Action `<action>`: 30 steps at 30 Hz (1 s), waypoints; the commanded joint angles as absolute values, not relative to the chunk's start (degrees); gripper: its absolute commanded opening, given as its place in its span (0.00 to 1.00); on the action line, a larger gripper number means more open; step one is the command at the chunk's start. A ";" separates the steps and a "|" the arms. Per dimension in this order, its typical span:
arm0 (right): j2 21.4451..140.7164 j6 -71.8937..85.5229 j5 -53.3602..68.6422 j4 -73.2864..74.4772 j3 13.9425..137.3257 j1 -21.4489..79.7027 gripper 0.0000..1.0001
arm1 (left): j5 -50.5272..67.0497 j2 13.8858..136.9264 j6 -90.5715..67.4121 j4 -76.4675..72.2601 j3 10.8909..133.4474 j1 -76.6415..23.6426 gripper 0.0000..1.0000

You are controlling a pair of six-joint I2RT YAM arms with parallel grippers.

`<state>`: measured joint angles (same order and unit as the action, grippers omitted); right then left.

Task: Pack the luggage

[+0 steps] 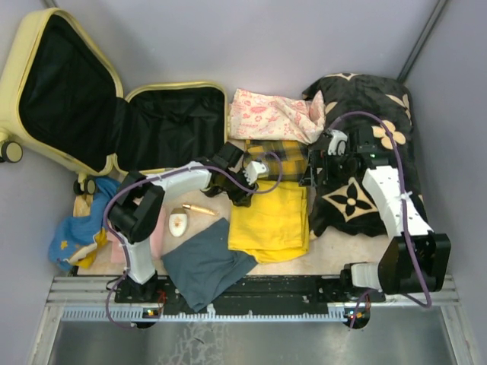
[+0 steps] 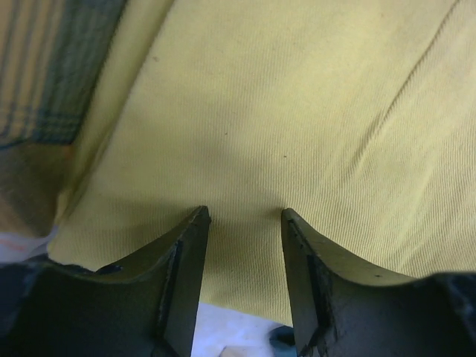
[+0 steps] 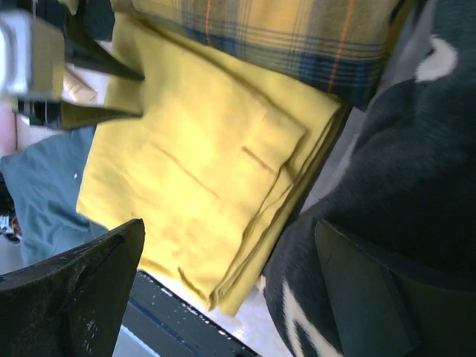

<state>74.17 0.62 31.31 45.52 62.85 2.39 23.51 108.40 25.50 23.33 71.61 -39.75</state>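
The luggage [image 1: 176, 87] lies open at the back left, pale yellow shell with black lining and nothing inside. A folded yellow cloth [image 1: 270, 220] [image 2: 297, 111] [image 3: 193, 163] lies mid-table. My left gripper [image 1: 243, 196] [image 2: 245, 214] is at that cloth's upper left edge. Its jaws stand half closed just inside the edge, with flat cloth in the gap and no pinch showing. My right gripper [image 1: 310, 179] [image 3: 229, 223] hangs wide open above the cloth's right edge, where it meets the black flowered cloth [image 1: 358, 198] [image 3: 401, 163].
A yellow-and-blue plaid cloth [image 1: 278, 156] [image 3: 297, 37] lies behind the yellow one, with a pink-patterned cloth [image 1: 274, 114] further back. A grey-blue garment [image 1: 205, 262] lies front centre. A blue-and-yellow soft item [image 1: 76, 236], a small white object [image 1: 177, 223] and a gold tube [image 1: 199, 209] lie left.
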 commanded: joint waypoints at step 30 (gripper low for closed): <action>78.39 24.82 2.66 28.43 42.02 8.95 0.92 | 23.22 77.73 0.76 8.07 43.77 -34.29 0.89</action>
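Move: The yellow cloth's middle is about 7 cm right of the left hand and 5 cm back, just below; from the right hand it is some 9 cm left, 7 back and 14 down. From the right hand, the plaid cloth lies about 8 cm ahead and 7 left, the black cushion 9 ahead and 17 right. The slate cloth is some 14 cm back and 9 left of the left hand. Left hand opens, lifting leftward off the yellow cloth; right hand sinks about 11 cm towards its right edge. ##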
